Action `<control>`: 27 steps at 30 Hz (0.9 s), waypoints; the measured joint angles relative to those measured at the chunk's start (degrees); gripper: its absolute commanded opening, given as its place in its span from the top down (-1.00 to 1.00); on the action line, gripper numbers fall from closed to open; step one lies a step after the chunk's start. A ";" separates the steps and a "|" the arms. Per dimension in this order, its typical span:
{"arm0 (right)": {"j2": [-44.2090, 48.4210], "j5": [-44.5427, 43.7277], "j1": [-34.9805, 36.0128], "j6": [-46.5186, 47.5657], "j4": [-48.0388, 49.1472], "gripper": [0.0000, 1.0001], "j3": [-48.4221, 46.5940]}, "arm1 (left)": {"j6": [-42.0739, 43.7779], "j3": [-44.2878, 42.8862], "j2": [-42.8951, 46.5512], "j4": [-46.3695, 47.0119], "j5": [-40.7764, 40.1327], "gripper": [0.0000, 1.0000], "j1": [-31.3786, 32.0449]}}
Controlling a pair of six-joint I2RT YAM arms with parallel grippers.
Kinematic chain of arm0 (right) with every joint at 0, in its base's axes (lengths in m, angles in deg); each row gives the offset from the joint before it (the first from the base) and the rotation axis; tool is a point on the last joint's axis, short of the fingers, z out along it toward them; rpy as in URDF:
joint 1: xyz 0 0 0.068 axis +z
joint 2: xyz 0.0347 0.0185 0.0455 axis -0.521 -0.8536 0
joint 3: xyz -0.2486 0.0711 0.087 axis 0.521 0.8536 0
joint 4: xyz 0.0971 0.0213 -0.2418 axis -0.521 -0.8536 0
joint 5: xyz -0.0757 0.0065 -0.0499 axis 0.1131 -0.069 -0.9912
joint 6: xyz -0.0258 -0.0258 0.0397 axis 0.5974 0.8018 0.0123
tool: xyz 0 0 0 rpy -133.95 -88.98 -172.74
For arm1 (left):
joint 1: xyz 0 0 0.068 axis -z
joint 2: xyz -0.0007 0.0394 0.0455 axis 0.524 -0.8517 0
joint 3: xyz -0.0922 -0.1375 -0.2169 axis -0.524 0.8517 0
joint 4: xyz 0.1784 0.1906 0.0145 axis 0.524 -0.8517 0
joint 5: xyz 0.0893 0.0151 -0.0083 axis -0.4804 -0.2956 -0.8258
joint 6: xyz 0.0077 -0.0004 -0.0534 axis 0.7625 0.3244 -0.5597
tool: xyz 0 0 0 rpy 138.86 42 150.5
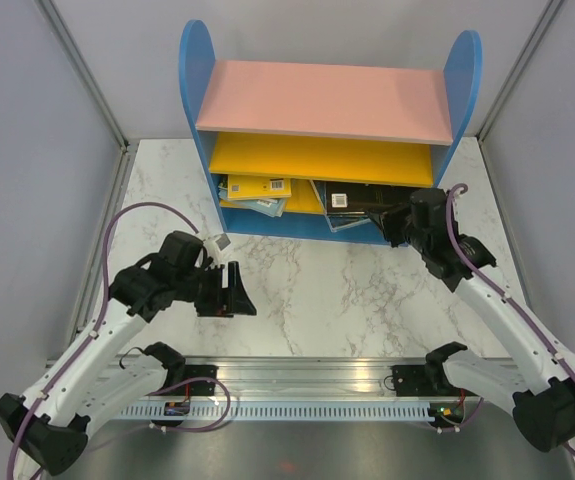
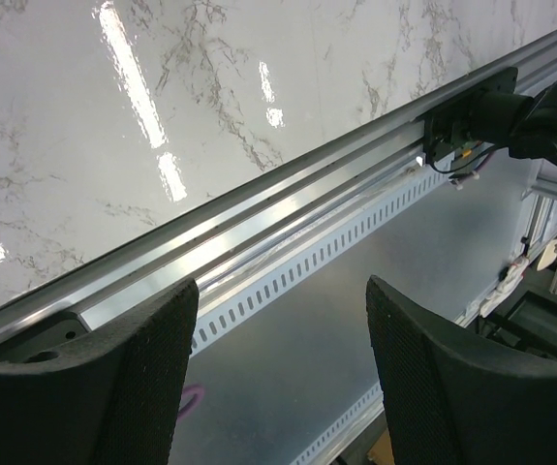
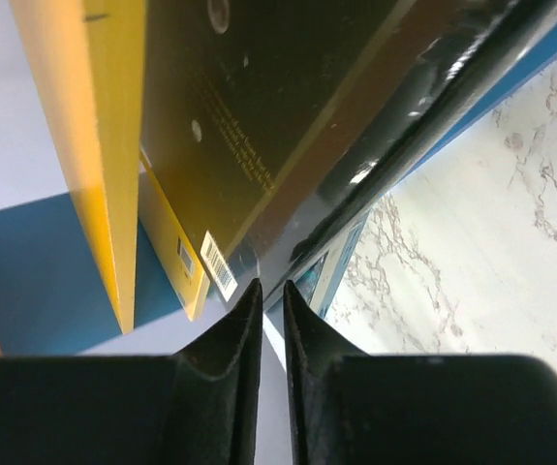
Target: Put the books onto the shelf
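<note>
The shelf (image 1: 195, 90) stands at the back, with blue sides, a pink top and a yellow inner board. Several books lie flat in its bottom compartment: a yellow one (image 1: 257, 188) on the left and a black one (image 1: 367, 200) on the right. My right gripper (image 1: 395, 225) is at the front right of that compartment. In the right wrist view its jaws (image 3: 271, 289) are nearly together, empty, just in front of the black book (image 3: 259, 87). A yellow book (image 3: 167, 232) and a teal one (image 3: 331, 271) lie beside it. My left gripper (image 1: 239, 290) hovers open over the table, holding nothing (image 2: 283, 320).
The marble table (image 1: 317, 290) stretches between the arms and the shelf. A metal rail (image 2: 259, 223) runs along the near edge by the arm bases. Grey walls close in both sides.
</note>
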 measured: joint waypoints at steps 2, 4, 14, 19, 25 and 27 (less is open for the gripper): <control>0.09 0.94 -0.15 1.49 -1.07 0.56 -1.07 | 0.00 -0.44 -0.61 -0.20 -0.07 -0.47 -0.20; 0.79 1.90 -0.15 3.15 -2.64 0.48 -2.01 | 0.00 -1.03 -1.01 -0.28 -0.09 -0.47 -0.31; 19.58 4.92 4.35 9.84 -9.84 -0.15 0.04 | 0.35 -6.08 -3.63 -2.08 -0.87 -0.57 -0.76; 27.78 9.27 7.10 14.36 -9.70 -0.96 4.44 | 0.87 -9.99 -4.09 -2.36 -3.06 -0.99 -0.79; 25.03 17.68 8.26 21.99 -9.33 -0.96 5.42 | 1.38 -12.39 -7.69 -4.68 -9.79 -1.00 -0.79; 22.10 19.56 10.03 24.74 -9.14 -0.96 5.22 | 1.55 -13.66 -9.18 -5.73 -13.75 -1.00 -0.79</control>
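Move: The black book lies on the lower yellow shelf, its spine just in front of the right fingers and its middle about 8 cm ahead, 2 cm left and roughly level. The blue book showing beneath it is some 8 cm left, 5 cm ahead and 4 cm lower; the yellow book sits about 27 cm left and 7 cm ahead. From the left hand, the black book is roughly 24 cm ahead, 27 cm right and 5 cm higher. Backward, out from the shelf front and away from the black book's spine, the right hand draws off about 14 cm, arching up some 6 cm before sinking and drifting left. Its wrist swings some 40 degrees counter-clockwise while the nearly shut fingers spread wide. The empty left hand eases about 5 cm forward over the bare table, rising then partly sinking, and opens fully. ##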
